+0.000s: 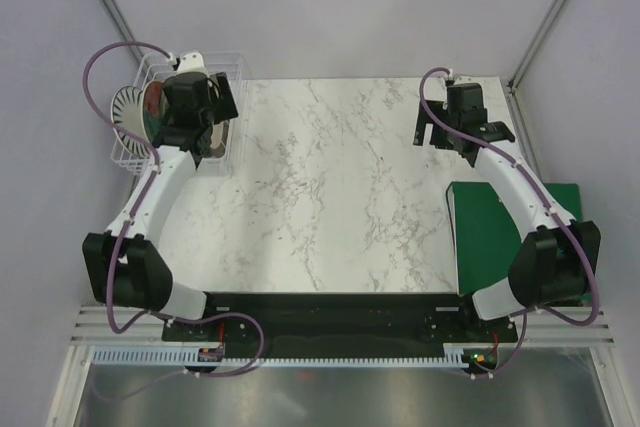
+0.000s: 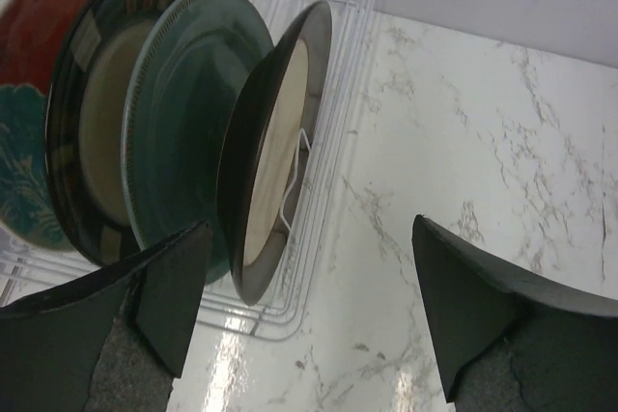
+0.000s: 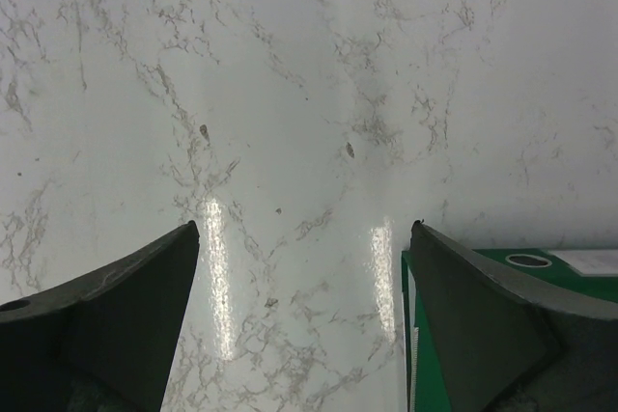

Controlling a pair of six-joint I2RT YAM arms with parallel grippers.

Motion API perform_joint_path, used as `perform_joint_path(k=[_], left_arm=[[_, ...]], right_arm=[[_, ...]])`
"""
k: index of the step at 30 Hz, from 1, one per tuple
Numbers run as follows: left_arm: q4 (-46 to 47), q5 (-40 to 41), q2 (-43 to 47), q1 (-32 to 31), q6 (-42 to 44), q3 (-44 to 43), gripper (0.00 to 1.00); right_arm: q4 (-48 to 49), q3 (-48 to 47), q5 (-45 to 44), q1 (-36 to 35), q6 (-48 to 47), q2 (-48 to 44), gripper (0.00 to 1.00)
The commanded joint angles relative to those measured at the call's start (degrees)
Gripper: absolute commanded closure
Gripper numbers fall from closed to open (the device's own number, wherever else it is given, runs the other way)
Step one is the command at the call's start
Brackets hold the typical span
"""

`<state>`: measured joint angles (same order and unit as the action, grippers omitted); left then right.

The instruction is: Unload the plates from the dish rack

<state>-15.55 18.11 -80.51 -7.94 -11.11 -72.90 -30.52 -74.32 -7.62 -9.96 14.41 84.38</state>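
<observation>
The white wire dish rack (image 1: pixel 229 60) stands at the table's far left. Several plates stand upright in it: a white one with black stripes (image 1: pixel 125 107), then red with teal flowers (image 2: pixel 29 94), black-rimmed cream (image 2: pixel 97 113), grey-teal (image 2: pixel 188 103) and beige-centred brown (image 2: pixel 275 142). My left gripper (image 2: pixel 309 229) hovers open over the rack's right end (image 2: pixel 338 74). The brown plate's lower rim sits between the fingers, close to the left one, and I see no contact. From above, the left gripper (image 1: pixel 205 122) hides most plates. My right gripper (image 3: pixel 304 229) is open over bare marble.
A flat green board (image 1: pixel 500 237) lies at the near right, under the right arm; its corner (image 3: pixel 579 277) shows beside the right finger. The right gripper (image 1: pixel 440 137) sits at the far right. Grey walls and frame posts close in the back and sides.
</observation>
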Motion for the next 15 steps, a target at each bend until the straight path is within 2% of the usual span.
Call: perform_joint_path(k=[1, 4, 9, 12, 13, 15], left_arm=[[6.3, 4.1, -6.2, 0.6, 3.4, -6.5, 0.11], [6.9, 6.9, -9.0, 0.8, 3.8, -8.7, 0.16], [5.8, 7.4, -15.0, 2.2, 3.4, -10.9, 0.18], [5.9, 5.9, -17.4, 3.5, 2.1, -11.1, 0.24], [5.9, 5.8, -18.1, 3.6, 1.8, -11.2, 0.31], [5.1, 6.5, -20.5, 4.3, 1.8, -11.6, 0.32]], right_arm=[[0.2, -3.3, 0.0, 0.0, -1.4, 2.1, 0.02], [0.2, -3.9, 0.4, 0.1, -1.4, 3.9, 0.02], [0.1, -4.2, 0.5, 0.0, -1.6, 5.4, 0.02], [0.1, -4.7, 0.6, 0.1, -1.8, 6.2, 0.02], [0.0, -4.8, 0.8, 0.2, -1.8, 6.2, 0.02], [-0.1, -4.8, 0.8, 0.2, -1.8, 6.2, 0.02]])
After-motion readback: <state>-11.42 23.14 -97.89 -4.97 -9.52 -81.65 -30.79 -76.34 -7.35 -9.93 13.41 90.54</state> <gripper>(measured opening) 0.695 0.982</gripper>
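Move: The dark grey plate, standing on edge at the rack's right end, is about 11 cm ahead of my left hand, 3 cm to its left and 9 cm below. The teal plate stands next to it, 12 cm ahead and 8 cm left of this hand, and the striped-rim plate is some 12 cm ahead and 13 cm left, both at that same depth. From my right hand the dark grey plate lies about 55 cm left, 12 cm ahead and 3 cm below. I reach my left hand forward about 6.5 cm to the dark grey plate, first nearly level, then curving down some 5 cm and left about 3 cm, turning slightly counter-clockwise. My fingers come astride the plate's near part, the left one in beside the teal plate, and partly close without gripping yet. My empty, open right hand sinks about 3 cm over the bare table. ##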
